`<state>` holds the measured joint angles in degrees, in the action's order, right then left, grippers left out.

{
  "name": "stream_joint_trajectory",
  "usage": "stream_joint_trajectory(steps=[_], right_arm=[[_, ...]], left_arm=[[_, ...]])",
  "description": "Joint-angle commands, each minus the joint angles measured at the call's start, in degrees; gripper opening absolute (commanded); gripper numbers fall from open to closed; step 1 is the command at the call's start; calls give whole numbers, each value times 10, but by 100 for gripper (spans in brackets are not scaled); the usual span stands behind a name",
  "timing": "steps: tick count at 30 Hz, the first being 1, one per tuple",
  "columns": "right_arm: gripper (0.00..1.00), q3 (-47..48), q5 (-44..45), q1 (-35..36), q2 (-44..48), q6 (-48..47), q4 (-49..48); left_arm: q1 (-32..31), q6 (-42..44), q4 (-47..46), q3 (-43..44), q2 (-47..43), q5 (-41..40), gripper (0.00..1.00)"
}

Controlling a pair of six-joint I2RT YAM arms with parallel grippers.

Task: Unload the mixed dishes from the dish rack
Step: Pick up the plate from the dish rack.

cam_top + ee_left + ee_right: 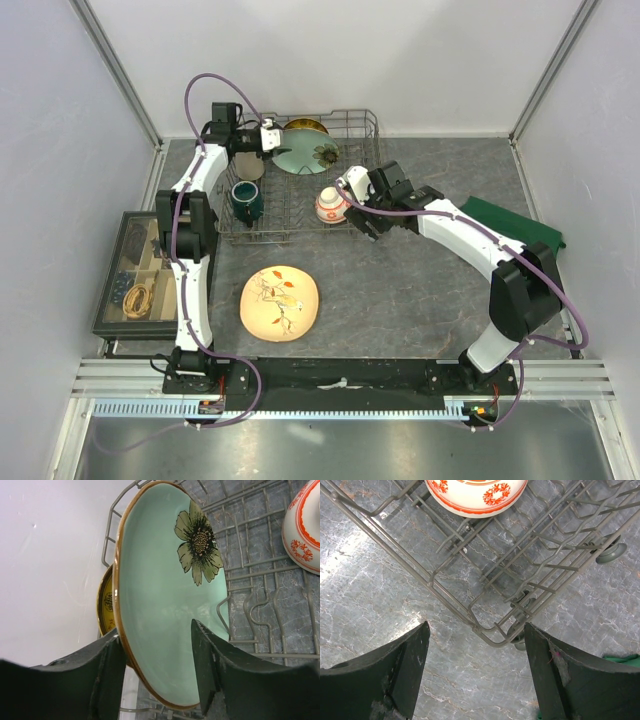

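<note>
The grey wire dish rack (pixel 365 122) stands at the back of the table. In it the pale-green flower plate (pixel 305 152) stands on edge, with the small yellow plate (pixel 306 125) behind it. The dark green mug (pixel 247 198), the beige plate (pixel 250 166) and the red-and-white bowl (pixel 332 205) are also in it. The cream floral plate (pixel 280 302) lies on the table in front. My left gripper (pixel 155 630) is open, its jaws straddling the green plate's (pixel 160 580) rim. My right gripper (pixel 476 626) is open and empty over the rack's front right corner (pixel 492 641), near the bowl (pixel 475 495).
A flat dark-framed tray (pixel 108 290) with small items lies at the left edge. A dark green cloth (pixel 510 225) lies at the right. White walls close in the back and sides. The yellow plate (pixel 106 602) stands close behind the green one.
</note>
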<state>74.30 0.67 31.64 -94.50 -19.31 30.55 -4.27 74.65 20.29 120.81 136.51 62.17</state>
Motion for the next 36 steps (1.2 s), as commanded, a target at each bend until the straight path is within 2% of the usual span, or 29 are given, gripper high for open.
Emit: stream_joint_trajectory(steps=[1,7,14,21,28,34,36], right_arm=[[84,-9,-1,-3,5,5,-14],[84,-14,2,-5,8,4,-15],[84,-14,3,-6,1,8,-15],[84,-12,5,-5,1,10,-15],[84,-15,7,-5,4,9,-14],[84,-17,3,-5,0,9,-15],[84,-20,2,-6,1,9,-15]], left_arm=[[-3,0,-20,17,8,28,56],[-5,5,-21,-10,-10,35,49],[-6,22,-21,-59,-37,38,49],[-10,20,-20,-63,-42,36,48],[-10,17,-20,-65,-48,34,37],[-14,16,-20,-73,-61,24,22],[-15,8,-19,-73,-63,19,20]])
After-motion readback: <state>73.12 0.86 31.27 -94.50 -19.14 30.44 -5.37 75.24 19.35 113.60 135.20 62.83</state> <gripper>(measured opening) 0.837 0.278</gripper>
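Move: The green plate leans away in the rack with its left rim already between the left hand's open fingers; its middle is about 7 cm to the right and some 4 cm lower. The yellow plate stands about 5 cm beyond it. The bowls are roughly 12 cm right and 11 cm back, and the teal mug 9 cm left and 10 cm back, both about 10 cm lower. From the right hand, the green plate lies some 20 cm ahead and 15 cm left, near its height. The green plate's left rim is taken by the left hand, which hardly stirs at first, then sinks some 4 cm while drawing about 2 cm back, away from the yellow plate, with its pointing direction almost unchanged. There the fingers, one on each face, close to pinch the plate as the hand eases up about 1 cm. ##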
